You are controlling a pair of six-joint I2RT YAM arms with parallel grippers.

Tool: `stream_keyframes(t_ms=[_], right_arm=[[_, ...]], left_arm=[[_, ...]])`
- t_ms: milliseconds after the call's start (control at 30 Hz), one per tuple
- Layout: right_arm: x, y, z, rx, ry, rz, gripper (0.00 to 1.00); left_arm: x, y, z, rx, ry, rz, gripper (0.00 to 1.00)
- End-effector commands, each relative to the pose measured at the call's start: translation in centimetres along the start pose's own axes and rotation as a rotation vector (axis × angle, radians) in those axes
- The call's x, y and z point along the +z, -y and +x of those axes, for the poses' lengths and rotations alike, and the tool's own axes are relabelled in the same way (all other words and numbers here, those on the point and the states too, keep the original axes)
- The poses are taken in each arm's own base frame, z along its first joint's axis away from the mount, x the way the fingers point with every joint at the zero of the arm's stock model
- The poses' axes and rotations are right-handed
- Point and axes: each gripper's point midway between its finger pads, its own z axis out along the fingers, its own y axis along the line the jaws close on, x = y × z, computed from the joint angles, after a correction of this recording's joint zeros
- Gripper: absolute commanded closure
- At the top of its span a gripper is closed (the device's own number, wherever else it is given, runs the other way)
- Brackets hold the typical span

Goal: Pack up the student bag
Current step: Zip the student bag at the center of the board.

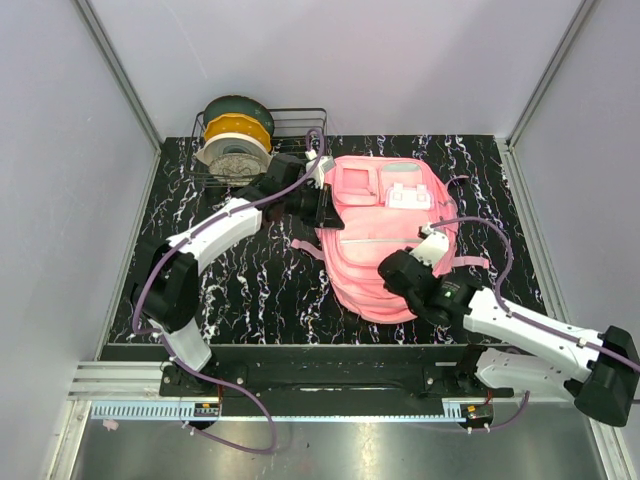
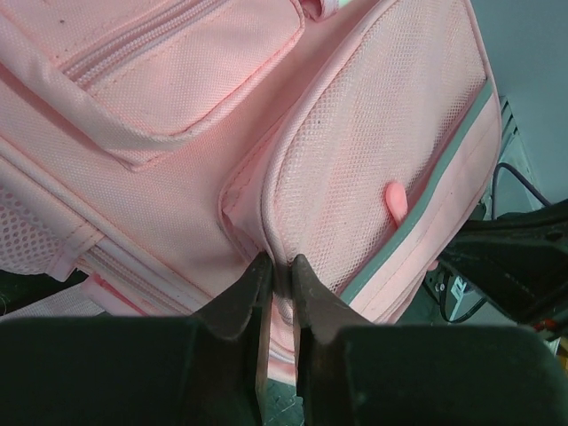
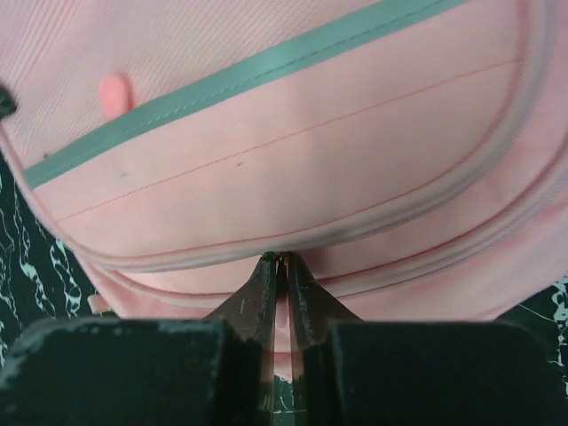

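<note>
The student bag [image 1: 385,235], a large soft pink backpack, lies flat on the black marbled table [image 1: 230,280], front pockets up. My left gripper [image 1: 325,205] is at its left side. In the left wrist view that gripper [image 2: 278,263] is shut on a fold of the bag [image 2: 160,177] at the piped edge of a front pocket [image 2: 373,160]. My right gripper [image 1: 392,268] is at the bag's near edge. In the right wrist view its tips [image 3: 281,258] meet on the piped seam of the bag [image 3: 293,160], under a grey-green trim strip [image 3: 266,71].
A wire rack [image 1: 290,125] at the back left holds green, yellow and white dishes [image 1: 237,140]. Grey walls enclose the table on three sides. A pink strap [image 1: 470,262] trails off the bag's right side, close to the right arm's cable.
</note>
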Motion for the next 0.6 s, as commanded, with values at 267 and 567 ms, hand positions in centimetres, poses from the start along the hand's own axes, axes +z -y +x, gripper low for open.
stream_keyframes(t_ms=[267, 567], right_arm=[[0.2, 5.9, -5.5, 0.056, 0.157, 0.136, 1.00], [1.3, -0.5, -5.2, -0.041, 0.080, -0.092, 1.00]], left_arm=[[-7.0, -2.1, -3.2, 0.093, 0.106, -0.027, 0.96], [-8.5, -0.4, -3.2, 0.057, 0.194, -0.024, 0.01]])
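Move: The right fingers already pinch the zip pull on the lower edge of the bag's front pocket; the pocket's lower right corner lies about 8 cm right and 3 cm ahead of that hand. The teal strip is some 4 cm ahead, and the right strap about 16 cm right and 4 cm ahead. The left fingers still hold the pocket's left edge between their pads, with the left strap some 6 cm left, 5 cm back and 10 cm below; from this hand the zip pull lies about 13 cm right, 11 cm back and a little lower. The right hand keeps its pinch on the zip pull and draws it right along the pocket's lower edge for about 5.5 cm, swinging some 10 degrees clockwise, then eases forward and turns back as it works round the lower right corner. The left hand, still pinching the pocket's left edge, pulls left, then opens nearly wide and goes on left and up, about 7 cm left in all, letting go of the bag. ##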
